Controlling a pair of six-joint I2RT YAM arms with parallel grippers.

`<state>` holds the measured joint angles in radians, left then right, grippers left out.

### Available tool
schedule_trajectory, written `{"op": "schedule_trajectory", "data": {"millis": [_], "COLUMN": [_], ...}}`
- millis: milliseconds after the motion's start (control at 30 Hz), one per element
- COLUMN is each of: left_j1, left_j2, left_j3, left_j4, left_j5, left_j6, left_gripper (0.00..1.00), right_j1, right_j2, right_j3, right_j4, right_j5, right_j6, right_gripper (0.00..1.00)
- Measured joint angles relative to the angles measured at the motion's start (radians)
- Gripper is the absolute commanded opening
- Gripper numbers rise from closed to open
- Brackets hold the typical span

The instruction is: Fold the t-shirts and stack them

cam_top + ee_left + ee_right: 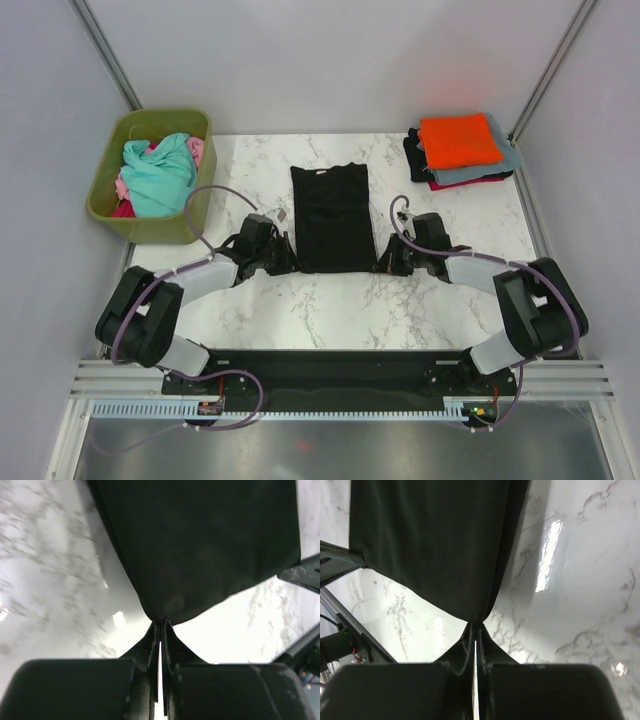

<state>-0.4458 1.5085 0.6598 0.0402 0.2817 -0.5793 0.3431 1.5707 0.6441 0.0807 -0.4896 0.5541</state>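
Observation:
A black t-shirt (331, 215) lies flat as a long narrow strip on the middle of the marble table (330, 310), collar end far from me. My left gripper (290, 262) is shut on its near left corner, and my right gripper (381, 264) is shut on its near right corner. In the left wrist view the black t-shirt (200, 545) puckers into the closed left gripper (161, 622). The right wrist view shows the black t-shirt (430, 545) drawn to a point in the right gripper (475, 626). A stack of folded t-shirts (460, 148), orange on top, rests at the far right.
An olive-green tub (150, 175) at the far left holds crumpled teal, pink and red shirts. Metal frame posts rise at both far corners. A black rail (330, 365) with both arm bases runs along the table's near edge.

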Motion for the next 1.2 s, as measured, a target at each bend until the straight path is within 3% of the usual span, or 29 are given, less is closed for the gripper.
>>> {"op": "schedule_trajectory", "data": {"millis": [300, 500, 833, 1200], "left_j1": [-0.177, -0.193, -0.157, -0.026], "left_j2": [-0.338, -0.521, -0.436, -0.191], "left_j3": [-0.003, 0.056, 0.273, 0.438], "left_j4": [-0.224, -0.412, -0.560, -0.569], "left_j5": [-0.052, -0.115, -0.249, -0.234], "left_j6": [-0.052, -0.083, -0.063, -0.008], "left_gripper": [0.02, 0.02, 0.02, 0.02], "right_j1": [0.042, 0.059, 0.061, 0.037], "right_j2": [-0.397, -0.589, -0.399, -0.126], "right_j3": [-0.049, -0.003, 0.310, 0.539], "right_j4": [-0.196, -0.372, -0.515, -0.537], "right_j5": [0.032, 0.068, 0.159, 0.211], "right_j6": [0.034, 0.050, -0.023, -0.096], "right_gripper": [0.00, 0.00, 0.00, 0.00]}}
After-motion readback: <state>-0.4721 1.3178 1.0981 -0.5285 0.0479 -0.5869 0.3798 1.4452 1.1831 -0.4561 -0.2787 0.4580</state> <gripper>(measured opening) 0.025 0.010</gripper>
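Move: Both hands already pinch the near corners of the long-folded black t-shirt, a couple of centimetres off the table. Its collar edge, where they carry that hem, lies about 25 cm ahead and 8 cm right of the left hand, and 25 cm ahead and 10 cm left of the right. The green bin is some 29 cm left of the left hand and 15 cm farther out. The folded stack sits roughly 22 cm right of the right hand, 29 cm ahead. Up and back towards the bases first, both hands together, shut on the black shirt's near corners: some 12 cm of rise while drawing back about 7 cm (left) and 5 cm (right). Still climbing, they then swing forward roughly 10 cm towards the collar, sinking slightly at the end, fingers tipped up about 10 degrees. ##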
